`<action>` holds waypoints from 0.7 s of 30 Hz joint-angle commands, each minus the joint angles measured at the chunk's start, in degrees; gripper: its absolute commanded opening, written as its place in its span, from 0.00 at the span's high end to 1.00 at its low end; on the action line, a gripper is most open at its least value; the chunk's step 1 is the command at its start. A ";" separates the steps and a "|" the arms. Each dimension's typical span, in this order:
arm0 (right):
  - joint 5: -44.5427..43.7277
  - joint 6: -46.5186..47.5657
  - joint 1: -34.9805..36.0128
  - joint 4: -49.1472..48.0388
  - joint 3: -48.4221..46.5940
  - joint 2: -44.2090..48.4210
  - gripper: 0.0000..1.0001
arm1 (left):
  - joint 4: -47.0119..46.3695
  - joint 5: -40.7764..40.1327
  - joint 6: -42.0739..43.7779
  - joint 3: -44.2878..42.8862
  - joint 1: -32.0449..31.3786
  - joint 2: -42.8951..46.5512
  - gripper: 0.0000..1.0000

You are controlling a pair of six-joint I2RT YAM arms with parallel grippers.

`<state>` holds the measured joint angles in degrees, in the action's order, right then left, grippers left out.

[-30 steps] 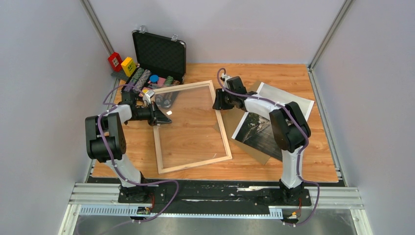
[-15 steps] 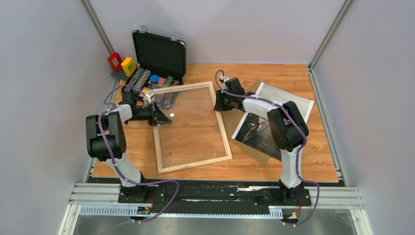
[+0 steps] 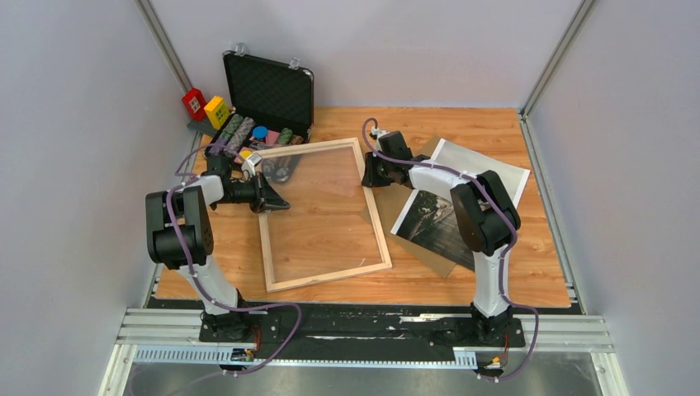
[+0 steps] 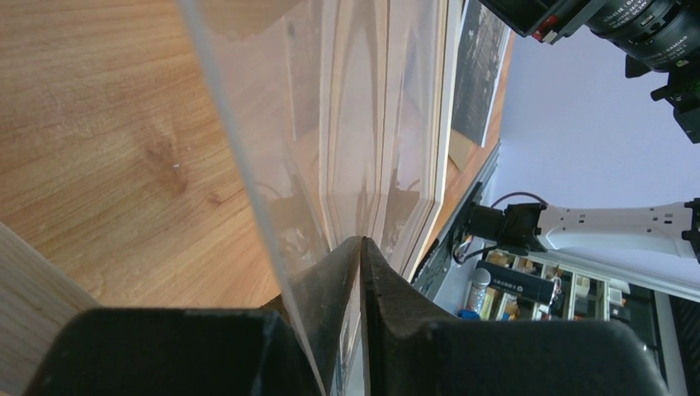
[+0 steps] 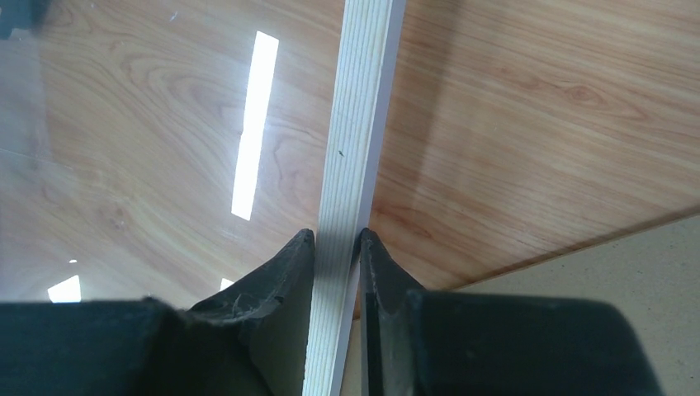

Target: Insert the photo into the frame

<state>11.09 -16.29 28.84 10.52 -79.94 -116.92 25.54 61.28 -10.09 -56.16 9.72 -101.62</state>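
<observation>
The frame (image 3: 330, 276) of pale wood lies mid-table with its clear pane (image 3: 322, 206) in it. My left gripper (image 3: 279, 201) reaches over the frame's left rail. In the left wrist view its jaws (image 4: 361, 243) are pinched together on the pane (image 4: 363, 124), one finger behind the glass and one in front. My right gripper (image 3: 367, 177) is at the right rail near the far corner, and both fingers press that rail (image 5: 355, 124) in the right wrist view (image 5: 337, 239). The photo (image 3: 429, 223) lies flat to the right, partly under the right arm.
A brown backing board (image 3: 433, 257) sticks out from under the photo. An open black case (image 3: 268, 87) stands at the back left, with coloured chips (image 3: 260, 134) in front of it. A red block (image 3: 195, 102) and a yellow block (image 3: 216, 110) sit beside the case.
My right gripper has closed in on the frame's right rail and shifted slightly toward the front. My left gripper has stayed where it was. The frame has stayed in place.
</observation>
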 commanded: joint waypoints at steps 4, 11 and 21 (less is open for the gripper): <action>-0.94 1.09 0.54 -0.42 -2.28 0.19 0.81 | -0.46 -0.63 0.24 -2.34 -0.47 -0.64 0.79; -1.05 1.31 0.73 -0.25 -2.53 0.07 0.85 | 0.61 -1.96 0.31 -2.74 -0.70 -0.63 0.70; -0.79 1.35 0.80 -0.15 -2.66 0.28 0.87 | 3.40 -5.24 0.97 -3.63 -0.83 0.39 0.43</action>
<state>10.35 -16.16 29.17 10.70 -80.07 -116.92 27.90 57.45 -10.13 -57.65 9.28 -102.39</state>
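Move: The left gripper still has the left edge of the clear pane between its fingers. The middle of the frame lies about 10 cm to its right, 3 cm back and 4 cm below; the frame's left bar is some 5 cm to its left, 4 cm back and 5 cm down, and the chip case about 16 cm ahead and 6 cm left. From the right gripper, on the right bar, the frame's middle is roughly 10 cm left and 9 cm back. Let the pane's left edge out of the left gripper's pinch: open the fingers from nearly shut to about half while sinking about 1 cm just inside the frame's left bar, one finger under the pane and one above, the wrist tilting only a few degrees. Hold the right gripper still, keeping its pinch on the frame's right bar. ##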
